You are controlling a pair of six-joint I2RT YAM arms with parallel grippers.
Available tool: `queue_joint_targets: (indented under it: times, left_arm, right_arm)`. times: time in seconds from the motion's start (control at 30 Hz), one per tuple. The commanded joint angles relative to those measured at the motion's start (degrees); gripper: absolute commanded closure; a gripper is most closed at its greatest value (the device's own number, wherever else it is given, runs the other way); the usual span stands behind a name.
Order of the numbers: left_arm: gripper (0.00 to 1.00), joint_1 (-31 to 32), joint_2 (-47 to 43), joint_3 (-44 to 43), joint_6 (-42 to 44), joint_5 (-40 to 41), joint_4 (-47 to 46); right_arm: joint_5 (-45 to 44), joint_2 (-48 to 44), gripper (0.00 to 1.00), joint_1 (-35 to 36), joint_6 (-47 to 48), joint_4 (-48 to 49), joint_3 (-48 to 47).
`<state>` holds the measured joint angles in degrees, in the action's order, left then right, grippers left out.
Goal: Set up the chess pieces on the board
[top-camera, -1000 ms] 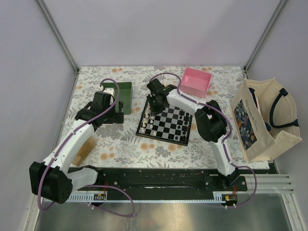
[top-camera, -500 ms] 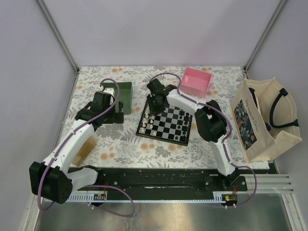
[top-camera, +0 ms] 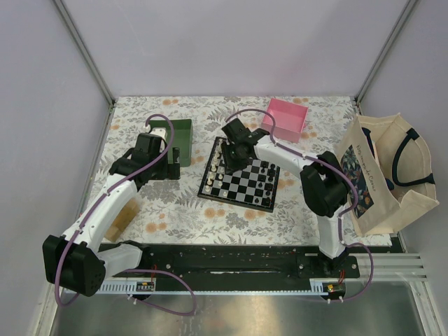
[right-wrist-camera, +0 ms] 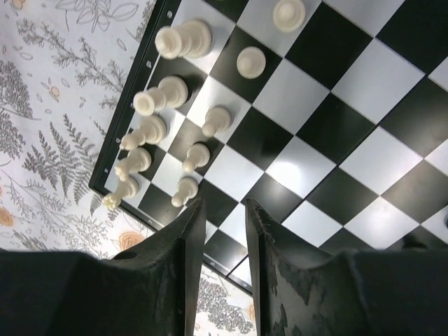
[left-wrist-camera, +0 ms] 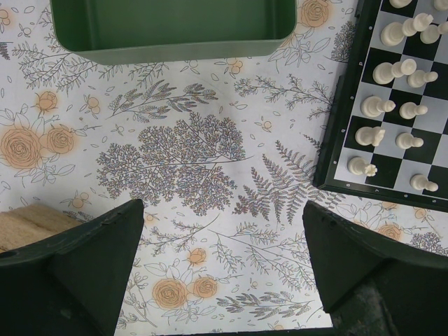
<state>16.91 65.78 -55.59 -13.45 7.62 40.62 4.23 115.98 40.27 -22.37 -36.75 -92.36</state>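
Note:
The checkered board (top-camera: 246,183) lies mid-table. Cream-white pieces (top-camera: 218,175) stand in two rows along its left side and black pieces (top-camera: 267,183) along its right side. My right gripper (top-camera: 228,162) hovers over the board's far-left part. In the right wrist view its gripper (right-wrist-camera: 224,210) is parted by a narrow gap with nothing between the jaws, just beside the white pieces (right-wrist-camera: 157,129) on the board (right-wrist-camera: 329,126). My left gripper (top-camera: 175,165) is wide open and empty (left-wrist-camera: 220,245) over the floral cloth, left of the board (left-wrist-camera: 334,140) and its white pieces (left-wrist-camera: 381,105).
A green tray (top-camera: 183,129) sits just beyond the left gripper, also in the left wrist view (left-wrist-camera: 175,28). A pink box (top-camera: 285,119) stands at the back. A tote bag (top-camera: 381,175) fills the right edge. A wooden block (top-camera: 126,213) lies near the left arm.
The right arm's elbow has swung to the right and its gripper has shifted a little right over the board's far-left corner. The left arm has not moved.

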Motion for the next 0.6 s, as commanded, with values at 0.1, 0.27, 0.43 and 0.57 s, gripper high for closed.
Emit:
queue_joint_targets:
  times: [0.1,0.27,0.43,0.57]
  left_arm:
    - [0.01,-0.21,-0.30,-1.18,0.53,-0.76,-1.25]
    - [0.01,-0.21,-0.30,-1.27,0.53,-0.67,-1.16]
    - [0.01,-0.29,-0.21,-1.18,0.53,-0.76,-1.07]
    - [0.01,-0.30,-0.39,-1.10,0.53,-0.76,-1.16]
  right_arm:
    - [3.33,-3.93,0.61,3.23,-1.36,2.48,3.67]
    - [3.51,-3.57,0.60,5.25,-1.62,2.39,4.38]
    - [2.98,-3.83,0.60,6.40,-1.89,1.68,5.69]
    - [2.71,-3.75,0.60,6.92,-1.71,0.63,6.40]
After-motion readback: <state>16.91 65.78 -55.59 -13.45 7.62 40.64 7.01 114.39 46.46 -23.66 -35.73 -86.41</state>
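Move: The near-row white pawn, the one set farther in from the board's left edge, lies some 6 cm back and 2 cm left of my right hand, about 4 cm below it. The next pawn stands roughly 4 cm back and 4 cm left of the hand. The corner rook is about 5 cm back and 8 cm left, with the knight 3 cm back and 7 cm left. From my left hand, the near-row pawn lies about 18 cm right, level fore and aft, and 12 cm below. With nothing between the fingers, I bring my right hand back about 6 cm along the board, edging left a couple of centimetres and sinking about 2 cm, until the tips come close over the near-row pawn. The fingers stay part open; the wrist turns only slightly, some 5 degrees counter-clockwise. ##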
